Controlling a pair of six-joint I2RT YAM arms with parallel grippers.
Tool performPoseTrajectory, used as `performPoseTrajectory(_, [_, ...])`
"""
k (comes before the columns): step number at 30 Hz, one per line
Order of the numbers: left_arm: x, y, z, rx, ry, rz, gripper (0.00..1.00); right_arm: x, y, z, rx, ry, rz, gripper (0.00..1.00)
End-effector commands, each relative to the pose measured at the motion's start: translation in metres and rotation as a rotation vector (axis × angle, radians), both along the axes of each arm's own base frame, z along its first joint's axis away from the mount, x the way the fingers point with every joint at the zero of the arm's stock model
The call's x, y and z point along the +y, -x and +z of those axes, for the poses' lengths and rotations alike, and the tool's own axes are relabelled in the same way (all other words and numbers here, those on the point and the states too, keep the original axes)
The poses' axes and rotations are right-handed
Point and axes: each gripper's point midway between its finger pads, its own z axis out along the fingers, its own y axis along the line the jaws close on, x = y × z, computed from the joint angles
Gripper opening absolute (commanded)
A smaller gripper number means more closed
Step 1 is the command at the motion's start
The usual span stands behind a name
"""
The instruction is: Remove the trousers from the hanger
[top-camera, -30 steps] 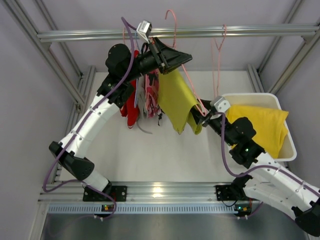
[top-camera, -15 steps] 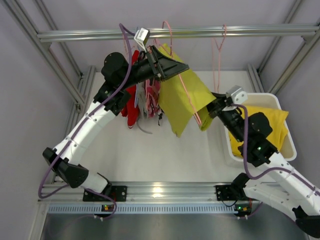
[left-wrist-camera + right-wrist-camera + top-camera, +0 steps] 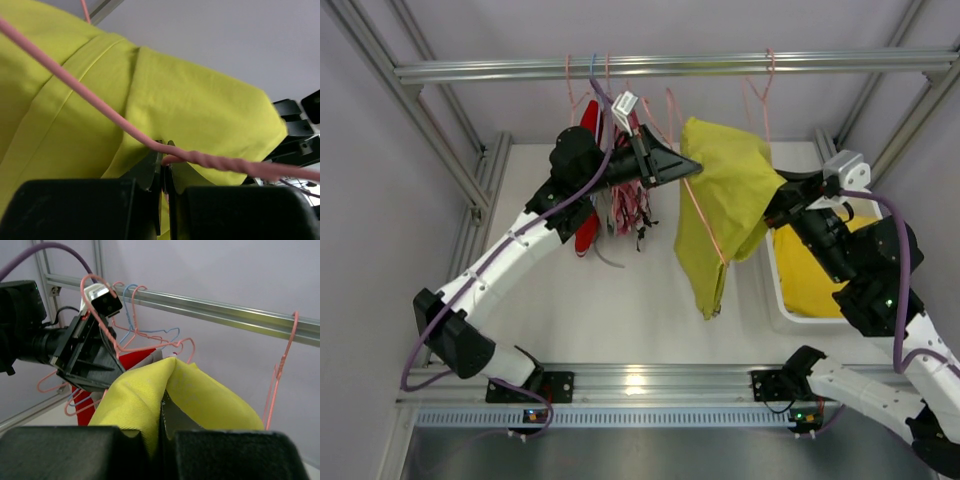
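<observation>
Duller yellow-green trousers [image 3: 725, 205] hang folded over a pink wire hanger [image 3: 705, 225] in mid-air, right of centre. My left gripper [image 3: 698, 168] is shut on the hanger's wire [image 3: 75, 82], pinched at the fingertips [image 3: 165, 159], with the trousers' cloth [image 3: 200, 110] just behind. My right gripper [image 3: 772, 200] is shut on an upper fold of the same trousers [image 3: 135, 395], the cloth bunched between its jaws [image 3: 162, 407]. A second, bright yellow pair of trousers [image 3: 810, 275] lies in the white bin [image 3: 775, 300].
A red garment [image 3: 588, 190] and a pink patterned garment [image 3: 628, 205] hang on hangers left of the left gripper. An empty pink hanger [image 3: 757, 100] hangs from the metal rail [image 3: 820, 63]. Frame posts stand on both sides.
The right gripper has shut on the yellow-green trousers and pulled them up and to the right. The left gripper has carried the hanger lower, away from the other garments.
</observation>
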Motion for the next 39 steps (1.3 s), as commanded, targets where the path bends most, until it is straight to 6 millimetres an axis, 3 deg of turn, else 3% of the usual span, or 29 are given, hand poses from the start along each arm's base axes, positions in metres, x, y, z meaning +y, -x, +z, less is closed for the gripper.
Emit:
performPoseTrajectory(1, [0.006, 0.002, -0.018, -0.120, -0.061, 0.016, 0.00, -0.053, 0.053, 0.119, -0.269, -0.268, -0.020, 0.00])
performPoseTrajectory(2, [0.005, 0.002, -0.024, -0.119, -0.071, 0.015, 0.00, -0.062, 0.061, 0.135, -0.303, -0.293, -0.032, 0.00])
performPoseTrajectory(8, [0.000, 0.006, -0.062, -0.068, -0.134, -0.003, 0.00, -0.090, 0.085, 0.183, -0.418, -0.344, -0.077, 0.00])
performPoseTrajectory(13, [0.000, 0.006, -0.076, -0.058, -0.166, -0.001, 0.00, -0.105, 0.099, 0.209, -0.490, -0.361, -0.114, 0.00])
performPoseTrajectory(19, [0.002, 0.007, -0.085, -0.049, -0.192, 0.003, 0.00, -0.139, 0.128, 0.244, -0.611, -0.382, -0.210, 0.00])
performPoseTrajectory(28, [0.003, 0.008, -0.085, -0.073, -0.203, 0.002, 0.00, -0.198, 0.177, 0.256, -0.777, -0.313, -0.503, 0.00])
performPoseTrajectory(36, [-0.002, 0.005, -0.102, -0.041, -0.229, -0.011, 0.00, -0.223, 0.213, 0.263, -0.837, -0.328, -0.625, 0.00])
performPoseTrajectory(39, [-0.003, 0.004, -0.104, -0.043, -0.231, -0.016, 0.00, -0.228, 0.206, 0.259, -0.811, -0.303, -0.683, 0.00])
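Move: The right fingers hold the yellow-green trousers, whose middle hangs about 3 cm ahead, 6 cm left and 11 cm below; the white basket lies some 12 cm ahead, 24 cm right and 44 cm down, the empty hanger about 17 cm straight ahead, 5 cm lower. From the left hand, pinching the pink hanger's neck, the trousers' middle is 3 cm back, 6 cm right, 8 cm below; the patterned trousers are 9 cm ahead, 11 cm left, 12 cm below. Upward first, then faster to the right and back, the right hand draws the trousers away from the hanger in the left hand, climbing roughly 23 cm while it swings clockwise and tips up, fingers staying shut on the cloth. Against this the left hand keeps its pinch on the hanger's neck and sinks about 11 cm, easing up slightly midway, its fingers tipping a little downward. ##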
